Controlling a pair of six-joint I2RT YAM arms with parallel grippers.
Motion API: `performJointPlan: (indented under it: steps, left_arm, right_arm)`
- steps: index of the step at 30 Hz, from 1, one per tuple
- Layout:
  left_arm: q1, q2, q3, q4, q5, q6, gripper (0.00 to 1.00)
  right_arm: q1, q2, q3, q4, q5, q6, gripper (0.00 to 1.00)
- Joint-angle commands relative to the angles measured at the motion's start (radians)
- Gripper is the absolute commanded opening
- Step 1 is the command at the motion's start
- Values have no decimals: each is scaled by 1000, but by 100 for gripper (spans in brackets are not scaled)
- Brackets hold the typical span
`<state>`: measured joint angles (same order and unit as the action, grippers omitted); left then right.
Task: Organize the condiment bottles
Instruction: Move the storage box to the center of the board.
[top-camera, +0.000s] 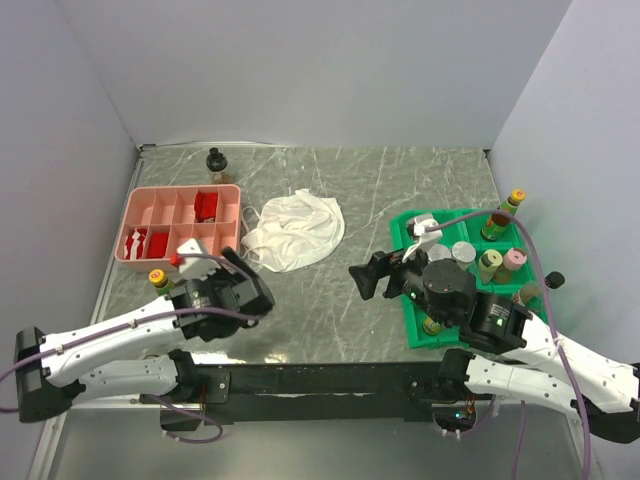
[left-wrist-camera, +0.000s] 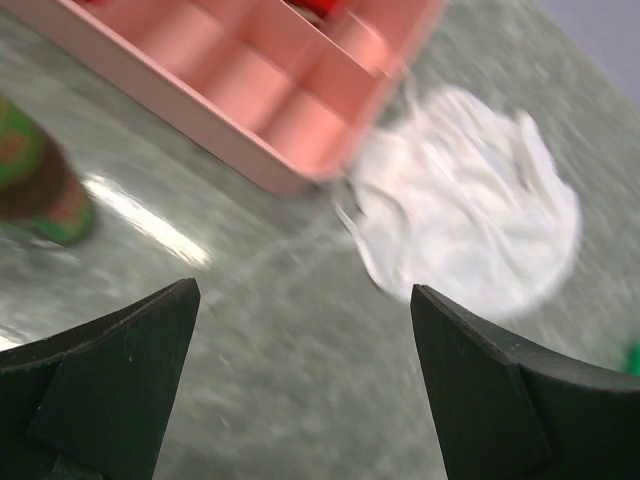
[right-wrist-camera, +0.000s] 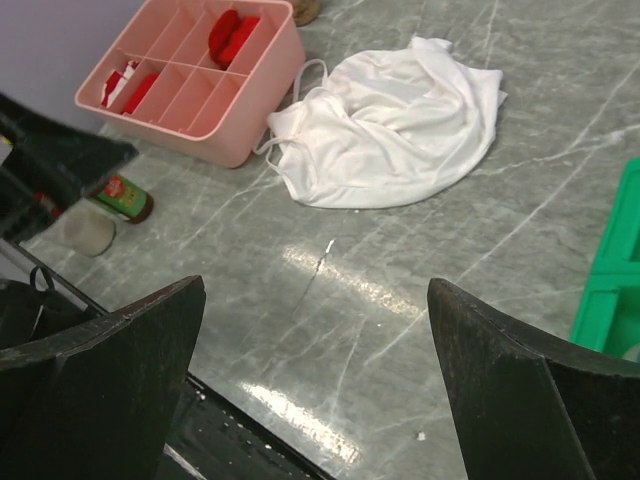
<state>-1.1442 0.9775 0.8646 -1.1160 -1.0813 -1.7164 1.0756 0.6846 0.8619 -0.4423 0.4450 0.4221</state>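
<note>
Several condiment bottles (top-camera: 488, 265) with yellow, pink and silver caps stand in the green tray (top-camera: 415, 325) on the right. A yellow-capped bottle (top-camera: 158, 279) with a green and red label stands in front of the pink tray, beside my left arm; it also shows as the labelled bottle (left-wrist-camera: 30, 185) and bottle (right-wrist-camera: 125, 197). A dark bottle (top-camera: 215, 162) stands behind the pink tray. My left gripper (top-camera: 243, 264) (left-wrist-camera: 305, 300) is open over bare table, nothing between its fingers. My right gripper (top-camera: 366, 279) (right-wrist-camera: 315, 290) is open and empty, left of the green tray.
The pink compartment tray (top-camera: 150, 205) (left-wrist-camera: 250, 150) (right-wrist-camera: 200, 115) holds red items at the left. A crumpled white cloth (top-camera: 295, 230) (left-wrist-camera: 470, 220) (right-wrist-camera: 390, 120) lies between the trays. Grey walls close in the table's back and sides.
</note>
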Motion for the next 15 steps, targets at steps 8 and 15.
performJointPlan:
  steps: [8,15]
  left_arm:
    - [331,116,178,-255,-164,75,93]
    - [446,105,188,-237,-174,104,92]
  right_arm:
    - [1,69,-35,109,-45,6,100]
    - [1,59,-60,129,-43,0,100]
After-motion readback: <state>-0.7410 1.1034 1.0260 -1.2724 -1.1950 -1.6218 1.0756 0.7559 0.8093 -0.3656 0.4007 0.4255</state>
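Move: The green storage box, its middle some 27 cm to the right of the right hand, 10 cm ahead and 25 cm lower, lies about 48 cm right and 8 cm ahead of the left hand. From the left hand, the pink box is about 21 cm ahead and 19 cm left, the yellow-capped sauce bottle level and 17 cm left, and the white cloth 23 cm ahead and 8 cm right. Away from the green box and towards the pink box, the left hand swings empty, about 10 cm left with 4 cm forward and a later 3 cm rise, turning some 25 degrees counter-clockwise and rolling its left side up. The open right hand eases about 2 cm left off the green box, then sinks 2 to 3 cm over bare board. Neither touches anything. ##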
